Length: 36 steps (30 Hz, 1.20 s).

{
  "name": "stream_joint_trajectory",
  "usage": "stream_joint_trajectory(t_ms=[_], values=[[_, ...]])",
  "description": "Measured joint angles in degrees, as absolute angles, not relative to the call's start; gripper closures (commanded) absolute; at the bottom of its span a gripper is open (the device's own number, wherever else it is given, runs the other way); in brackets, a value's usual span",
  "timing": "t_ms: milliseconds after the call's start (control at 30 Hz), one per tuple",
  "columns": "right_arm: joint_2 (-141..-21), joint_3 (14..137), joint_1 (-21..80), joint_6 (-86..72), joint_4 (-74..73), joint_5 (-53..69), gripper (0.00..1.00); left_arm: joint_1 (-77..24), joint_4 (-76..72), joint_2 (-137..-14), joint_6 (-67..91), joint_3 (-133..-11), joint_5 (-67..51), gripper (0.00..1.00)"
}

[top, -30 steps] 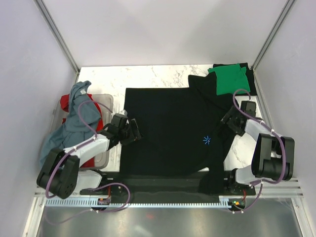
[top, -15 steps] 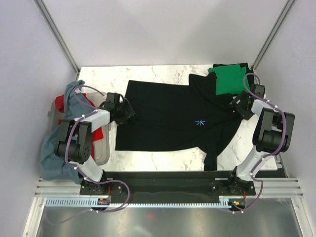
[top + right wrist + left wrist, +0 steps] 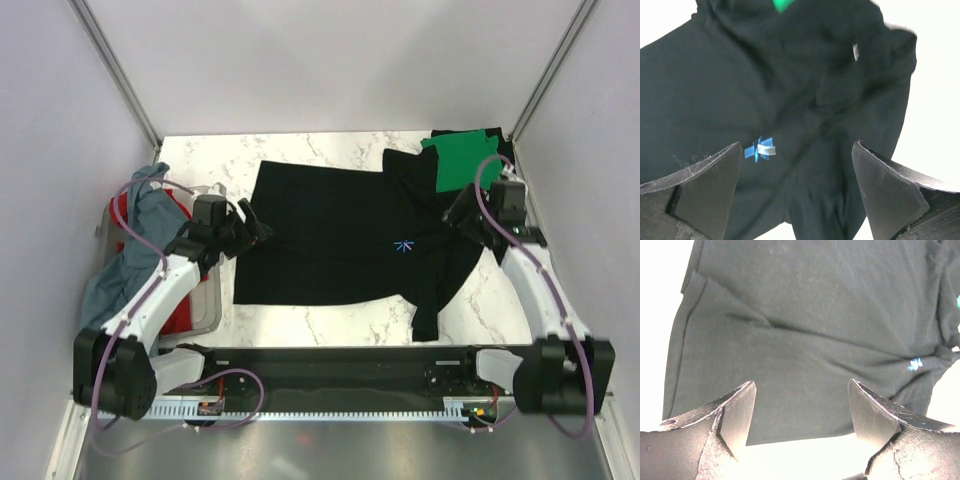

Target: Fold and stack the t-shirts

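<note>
A black t-shirt (image 3: 340, 235) with a small blue logo (image 3: 405, 247) lies spread across the middle of the marble table, its right side bunched with a sleeve trailing toward the front. My left gripper (image 3: 250, 232) hovers open at the shirt's left edge; in the left wrist view (image 3: 800, 415) the cloth (image 3: 805, 330) lies below the fingers, with nothing between them. My right gripper (image 3: 455, 212) is open above the bunched right side (image 3: 796, 185), empty, with the logo (image 3: 760, 149) near its left finger. A folded green t-shirt (image 3: 465, 160) rests at the back right.
A translucent grey bin (image 3: 205, 300) stands at the left edge, with a grey-blue t-shirt (image 3: 130, 260) draped over it and a red one (image 3: 180, 310) inside. Dark cloth (image 3: 503, 150) shows under the green shirt. Frame posts rise at the table's back corners.
The black shirt's front part, hanging over the near edge a second ago, now lies farther back on the table. Both grippers have risen, and the right one has opened wider.
</note>
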State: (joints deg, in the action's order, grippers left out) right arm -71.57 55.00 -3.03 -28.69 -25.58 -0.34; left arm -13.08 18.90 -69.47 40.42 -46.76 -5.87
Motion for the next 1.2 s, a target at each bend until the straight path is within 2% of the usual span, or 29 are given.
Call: stream_joint_trajectory(t_ms=[133, 333, 500, 700, 900, 1200], values=[[-60.14, 40.47, -3.44, -33.06, -25.12, 4.75, 0.02, -14.02, 19.62, -62.96, 40.49, -40.60, -5.89, 0.18], [-58.24, 25.50, -2.72, -38.33, -26.37, 12.08, 0.03, -16.73, 22.98, -61.78, 41.39, -31.99, -5.82, 0.19], [-52.75, 23.53, -2.70, -40.42, -24.77, 11.64, 0.04, -19.11, 23.83, -58.13, 42.48, -30.46, -5.45, 0.19], [-58.17, 24.03, -2.94, -40.91, -20.51, 10.55, 0.03, -19.75, 24.14, -56.18, 42.68, -30.11, -4.67, 0.20], [-58.22, 24.03, -3.44, -40.58, -20.14, 10.13, 0.02, -19.75, 24.91, -52.90, 42.68, -29.06, -3.64, 0.20], [-61.69, 26.81, -21.65, -38.92, -21.93, 11.73, 0.02, -19.75, 25.74, -52.64, 42.65, -29.02, -3.05, 0.20]])
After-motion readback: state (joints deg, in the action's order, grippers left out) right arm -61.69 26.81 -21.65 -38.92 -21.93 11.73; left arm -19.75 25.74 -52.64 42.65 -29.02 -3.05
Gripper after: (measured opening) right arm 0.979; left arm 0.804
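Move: The right gripper hangs about 13 cm above the table. The black t-shirt's loose near-right flap lies some 16 cm back and 3 cm to its left, the blue star about 8 cm left and 3 cm ahead, the folded green t-shirt roughly 25 cm ahead and 6 cm right. From the left gripper, the black shirt's near-left corner is around 10 cm back, 8 cm left and 11 cm below; the bin's middle is level with it, about 28 cm left. Bring the right gripper back and down about 12 cm each, slightly left, to the black shirt's loose near-right flap, then sweep it some 8 cm right along the cloth, turning it clockwise, fingers open and dragging the flap. Meanwhile draw the open left gripper back about 10 cm and down 6, tipping its fingers down slightly, and hold it above the shirt's near edge. ##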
